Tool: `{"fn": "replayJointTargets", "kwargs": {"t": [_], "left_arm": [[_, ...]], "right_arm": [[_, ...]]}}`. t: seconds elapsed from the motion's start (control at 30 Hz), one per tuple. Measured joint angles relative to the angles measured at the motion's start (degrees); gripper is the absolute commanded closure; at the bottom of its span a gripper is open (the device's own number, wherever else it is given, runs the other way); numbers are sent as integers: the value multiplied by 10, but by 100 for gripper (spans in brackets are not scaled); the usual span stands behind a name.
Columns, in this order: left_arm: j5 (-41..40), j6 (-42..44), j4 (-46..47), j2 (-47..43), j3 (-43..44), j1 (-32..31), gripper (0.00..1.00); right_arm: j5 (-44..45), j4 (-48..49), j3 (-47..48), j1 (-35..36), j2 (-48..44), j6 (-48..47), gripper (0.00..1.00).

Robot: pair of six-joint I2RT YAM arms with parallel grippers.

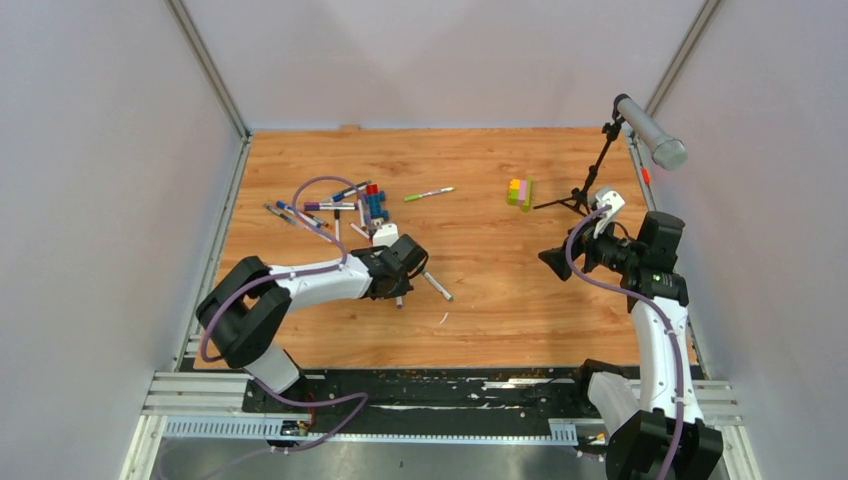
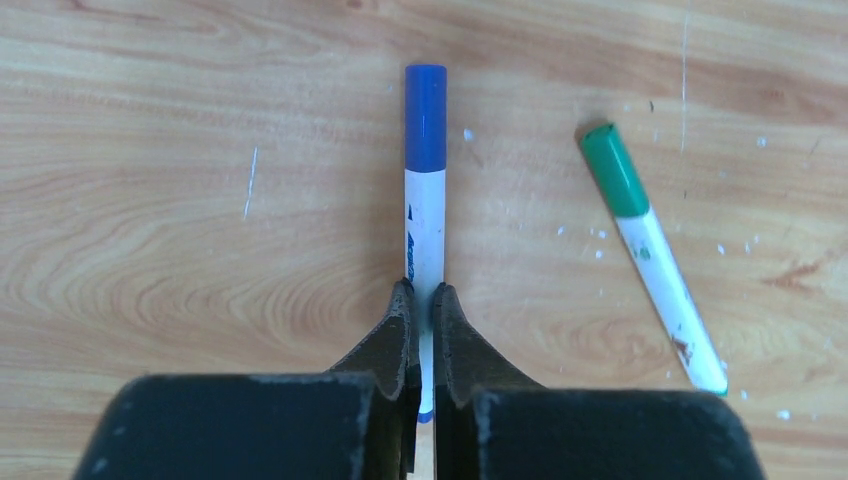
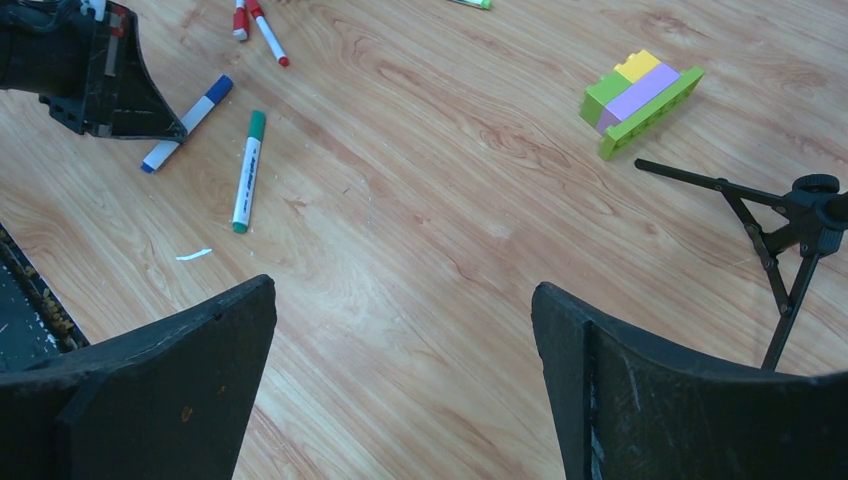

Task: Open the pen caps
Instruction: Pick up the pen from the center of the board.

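Note:
My left gripper [image 2: 421, 292] is shut on the white barrel of a blue pen [image 2: 425, 235] that lies on the wooden table. Its blue pen cap [image 2: 425, 118] points away from the fingers and is on the pen. Just to the right lies a green pen [image 2: 655, 275] with its green cap [image 2: 614, 170] on. From above, the left gripper [image 1: 399, 283] is low over the table's middle left. Several more pens [image 1: 320, 210] lie in a heap behind it. My right gripper [image 3: 400, 300] stands open and empty, held above the table at the right [image 1: 553, 262].
A blue-and-red brick figure [image 1: 375, 205] stands by the heap of pens. A lone green pen [image 1: 430, 194] lies farther back. A yellow-green-pink block stack [image 1: 519, 192] and a black microphone stand [image 1: 585, 190] are at the back right. A small white scrap [image 3: 193, 255] lies near the front.

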Motion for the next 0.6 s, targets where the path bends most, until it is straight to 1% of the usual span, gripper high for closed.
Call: {"fn": "replayJointTargets", "kwargs": {"t": [0.2,0.4,0.5,0.6], "left_arm": [[26,17,26,-82,-46,0,100],[46,35,101,-205,-112,0,100],[73,44,176,-263,-162,0,100],[113,53,287,-304,-222,0,100]], "right_arm": [[-17,-4,0,0,2,0,0],[-62,-8,0,22,9,2,0],[-78,-4,-1,43,16,13,0],[-97,13,-7,69,24,38,1]]}}
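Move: The blue pen is already pinched in the left hand near the tabletop and is bound for the wide-open right gripper, some 34 cm to the right, roughly level fore-and-aft and about 17 cm higher. At table height, a green pen lies about 8 cm to the left hand's right and 1 cm ahead, a red pen some 11 cm ahead and 1 cm left. From the right hand, the blue pen is some 34 cm left, level fore-and-aft, 18 cm below. Keeping the blue pen pinched by its white barrel, the left hand lifts about 9 cm while easing a little to the right and back, its fingers tipping up some 20 degrees, its left side rolling down some 30 and the hand turning slightly clockwise. Meanwhile the right hand, fingers still wide open, swings about 5 cm left and a couple of centimetres back towards the pen, turning counter-clockwise. ##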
